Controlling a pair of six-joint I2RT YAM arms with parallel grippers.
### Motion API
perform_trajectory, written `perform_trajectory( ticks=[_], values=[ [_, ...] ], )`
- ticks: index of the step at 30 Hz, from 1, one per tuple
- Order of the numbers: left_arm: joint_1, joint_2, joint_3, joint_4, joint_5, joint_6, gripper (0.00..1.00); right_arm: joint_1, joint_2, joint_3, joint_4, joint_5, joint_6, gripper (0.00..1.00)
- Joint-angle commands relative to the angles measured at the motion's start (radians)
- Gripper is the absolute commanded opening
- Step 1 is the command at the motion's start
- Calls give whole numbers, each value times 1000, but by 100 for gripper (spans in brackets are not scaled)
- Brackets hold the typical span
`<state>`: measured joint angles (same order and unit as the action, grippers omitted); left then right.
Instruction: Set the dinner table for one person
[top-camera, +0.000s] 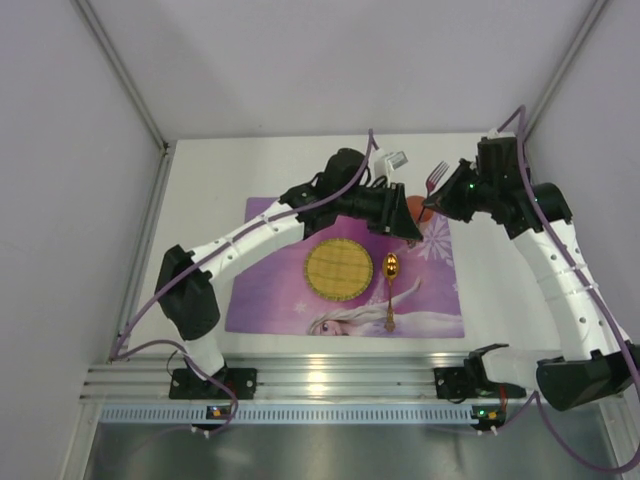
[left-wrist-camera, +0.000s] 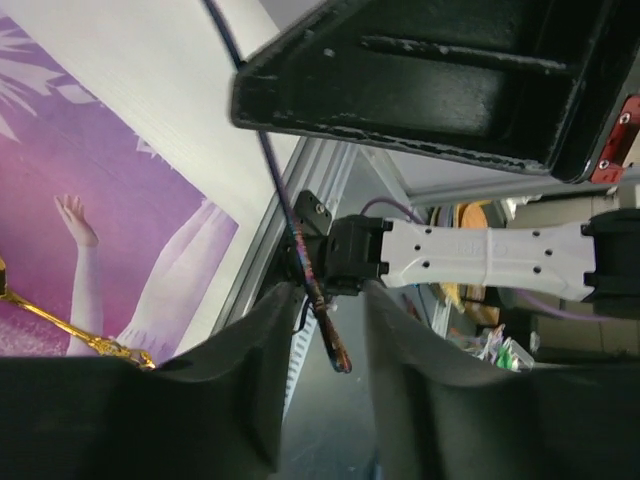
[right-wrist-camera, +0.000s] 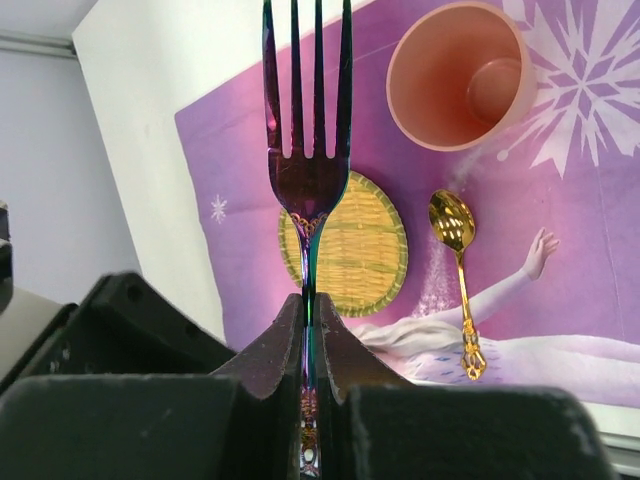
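The white dinner table carries a purple printed placemat. On the placemat lie a round yellow woven mat and a gold spoon to its right. A pink cup stands upright at the placemat's far right corner. My right gripper is shut on the handle of an iridescent fork, held tines-out above the placemat; the fork also shows in the top view. My left gripper is open and empty, and in the top view it partly hides the cup.
Grey walls close in the table on the left, back and right. An aluminium rail runs along the near edge.
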<state>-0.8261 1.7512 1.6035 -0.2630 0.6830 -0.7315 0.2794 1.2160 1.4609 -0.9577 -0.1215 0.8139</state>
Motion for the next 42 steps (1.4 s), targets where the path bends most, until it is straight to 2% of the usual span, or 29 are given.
perform_trajectory(
  ticks=[1, 2, 3, 4, 8, 9, 10, 11, 12, 13, 17, 22, 26, 30, 36, 42],
  values=[
    [-39, 33, 78, 27, 29, 14, 35, 7, 0, 46, 37, 2, -6, 0],
    [-53, 40, 85, 25, 27, 15, 27, 7, 4, 46, 37, 0, -4, 0],
    [-56, 54, 87, 25, 24, 9, 11, 7, 2, 46, 42, 0, -4, 0],
    [-57, 56, 87, 28, 20, 3, 0, 7, 4, 46, 43, -3, -4, 0],
    [-48, 56, 79, 5, 7, 14, 0, 7, 4, 49, 66, -21, -5, 0],
    [-42, 48, 76, -14, 7, 26, 0, 7, 4, 50, 76, -42, -9, 4],
    [-25, 39, 55, -19, 4, 30, 0, 7, 1, 53, 86, -55, -13, 32],
    [-13, 9, 33, -19, 1, 32, 0, 9, 4, 56, 100, -66, -19, 51],
    [1, -14, -18, -10, 0, 32, 0, 9, 4, 67, 100, -73, -27, 81],
    [34, -59, -49, -2, -2, 30, 0, 7, 5, 72, 102, -78, -39, 99],
    [145, -192, -201, -25, 1, 49, 0, 7, -6, 84, 100, -84, -68, 100],
    [336, -350, -390, -186, -42, 181, 0, 1, -24, 44, 103, -89, -79, 100],
    [442, -397, -513, -240, -66, 273, 0, -2, -29, 16, 112, -105, -81, 100],
    [513, -381, -621, -263, -73, 339, 0, -3, -36, -13, 120, -116, -79, 100],
    [604, -345, -754, -196, -80, 353, 0, -6, -56, -46, 120, -122, -84, 100],
    [625, -207, -680, -257, -123, 366, 0, -16, -98, -100, 119, -122, -82, 100]
  ],
)
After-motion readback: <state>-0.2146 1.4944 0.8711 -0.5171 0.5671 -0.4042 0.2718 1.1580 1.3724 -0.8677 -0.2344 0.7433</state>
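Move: The fork is held in the right hand's fingers, its middle about 5 cm ahead of the left hand and 3 cm to its right, roughly level, the handle running back between the left's half-open fingers. Its place on the mat lies some 27 cm left of the left hand, 9 cm ahead and 26 cm below. The plate is about 16 cm left and 7 cm ahead, the spoon 4 cm left and 1 cm ahead, both on that mat; the cup stands 16 cm straight ahead, 21 cm below. The left hand shuts on the fork's handle, dipping about 2 cm as it does, and only then does the right hand spring wide open and let go, staying within a couple of centimetres of its place near the cup. The left then carries the fork some 28 cm to the left, sweeping out level at first over the plate's side of the mat and then sinking about 20 cm towards the bare mat left of the plate, tipping its fingers further down and swinging them roughly 30 degrees counter-clockwise while keeping its pinch. ##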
